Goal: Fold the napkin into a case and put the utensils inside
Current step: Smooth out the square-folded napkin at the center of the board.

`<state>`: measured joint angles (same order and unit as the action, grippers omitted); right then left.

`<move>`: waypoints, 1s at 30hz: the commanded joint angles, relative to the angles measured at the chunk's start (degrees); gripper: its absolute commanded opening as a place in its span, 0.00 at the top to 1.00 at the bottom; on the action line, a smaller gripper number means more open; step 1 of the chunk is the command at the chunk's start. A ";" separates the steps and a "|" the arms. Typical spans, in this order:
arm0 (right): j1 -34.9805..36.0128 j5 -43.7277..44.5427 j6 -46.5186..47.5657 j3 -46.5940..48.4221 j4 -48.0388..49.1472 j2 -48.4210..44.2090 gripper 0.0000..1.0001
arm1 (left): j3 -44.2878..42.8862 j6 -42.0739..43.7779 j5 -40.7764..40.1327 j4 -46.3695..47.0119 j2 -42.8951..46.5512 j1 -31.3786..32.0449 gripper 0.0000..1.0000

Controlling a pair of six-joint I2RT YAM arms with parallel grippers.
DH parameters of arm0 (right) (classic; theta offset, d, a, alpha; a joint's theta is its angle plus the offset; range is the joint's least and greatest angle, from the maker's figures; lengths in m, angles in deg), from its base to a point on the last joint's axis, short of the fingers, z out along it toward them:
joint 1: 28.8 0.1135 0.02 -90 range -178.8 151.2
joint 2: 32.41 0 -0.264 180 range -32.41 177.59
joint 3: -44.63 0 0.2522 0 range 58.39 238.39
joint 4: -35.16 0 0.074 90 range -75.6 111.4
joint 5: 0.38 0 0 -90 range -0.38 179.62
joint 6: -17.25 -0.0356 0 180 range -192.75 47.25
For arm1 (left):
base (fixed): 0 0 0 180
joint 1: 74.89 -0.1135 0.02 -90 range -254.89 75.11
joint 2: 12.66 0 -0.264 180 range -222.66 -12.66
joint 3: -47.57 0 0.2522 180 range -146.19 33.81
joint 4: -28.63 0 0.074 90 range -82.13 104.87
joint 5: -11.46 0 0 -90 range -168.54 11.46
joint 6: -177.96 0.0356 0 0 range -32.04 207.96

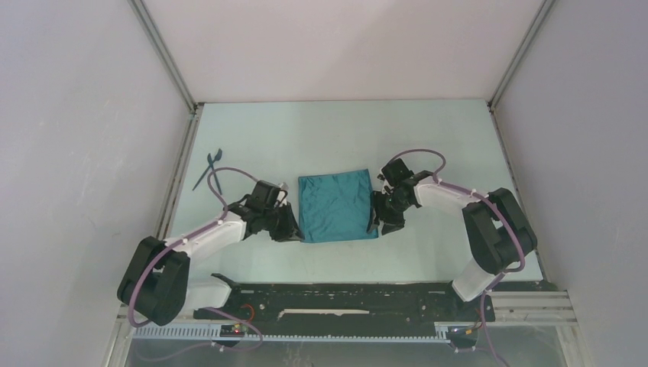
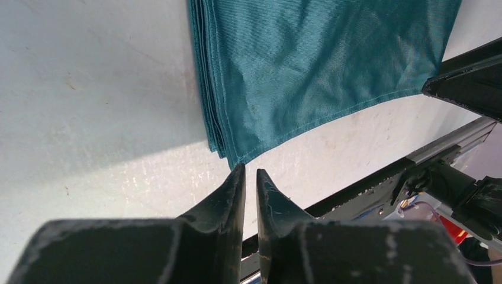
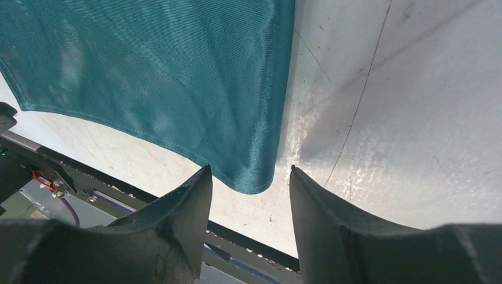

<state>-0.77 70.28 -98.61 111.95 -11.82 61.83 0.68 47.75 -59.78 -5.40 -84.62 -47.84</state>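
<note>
The teal napkin (image 1: 336, 205) lies flat mid-table as a roughly square fold, with several layers showing along its left edge (image 2: 204, 89). No case is in view. My left gripper (image 1: 294, 229) sits low at the napkin's near-left corner. Its jaws (image 2: 249, 168) stand only a narrow slit apart, with the corner just beyond the tips and nothing between them. My right gripper (image 1: 378, 222) is at the near-right corner, part open, the napkin (image 3: 166, 77) corner reaching just to its fingertips. The dark blue utensils (image 1: 212, 170) lie crossed at the far left.
A black rail (image 1: 344, 294) runs along the table's near edge behind both grippers. White enclosure walls with metal posts (image 1: 164, 57) bound the table on three sides. The right arm's dark finger (image 2: 467, 83) shows at the right edge of the left wrist view.
</note>
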 commanded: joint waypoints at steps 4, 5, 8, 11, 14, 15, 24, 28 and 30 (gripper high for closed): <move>-0.91 -1.12 0.76 0.20 -1.84 -7.34 0.34 | -5.61 -0.88 -0.75 -3.63 5.86 0.61 0.77; -1.17 -2.29 0.88 0.21 -1.70 -8.14 0.33 | -6.58 -0.72 -1.52 -4.65 7.09 0.71 0.70; -1.77 -8.31 -0.10 0.22 1.48 -8.51 0.31 | -8.45 -1.03 -0.85 -4.15 8.31 0.89 0.53; -1.84 -15.50 -1.67 0.17 7.79 -6.18 0.29 | -8.07 -2.69 4.31 1.38 4.10 0.99 0.51; -2.50 -20.76 -2.73 -1.52 15.52 -3.03 0.26 | -5.96 -3.93 5.40 7.43 -1.79 0.99 0.49; -2.72 -22.37 -2.98 -2.32 17.61 -2.24 0.26 | -5.36 -3.65 4.37 8.23 -2.87 0.99 0.48; -7.15 -30.21 -3.13 -12.43 32.54 3.19 0.21 | 0.75 -2.34 -1.57 13.23 -10.43 0.90 0.42; -10.03 -30.32 -0.63 -15.85 33.81 4.48 0.21 | 2.48 -2.02 -3.26 13.59 -11.95 0.02 0.42; -11.27 -32.82 -2.20 -17.66 35.96 3.24 0.21 | 3.04 -1.34 -4.03 12.63 -11.03 -0.99 0.42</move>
<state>-9.64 38.46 -101.81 98.01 20.16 64.98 0.66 44.41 -57.40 7.67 -94.44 -47.39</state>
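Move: Right at the left hand's nearly shut fingertips lies the napkin's near-left corner, about 1 cm back and 2 cm below; the folded napkin's middle is some 7 cm ahead and 9 cm to that hand's right. From the right hand, the napkin's middle lies roughly 6 cm ahead, 10 cm left and 2 cm down, with its near-right corner only about 2 cm back and just below the half-open fingers. Lifting clear of the napkin's near corners, both hands hop inward and come down over the cloth. The left rises about 7 cm while going forward and right, then drops 9 cm onto the near-left part, fingers spreading. The right arcs some 5 cm up and left, sinks, eases slightly back right, opens wider and rolls about 30 degrees so its fingers lean flatter leftward. ##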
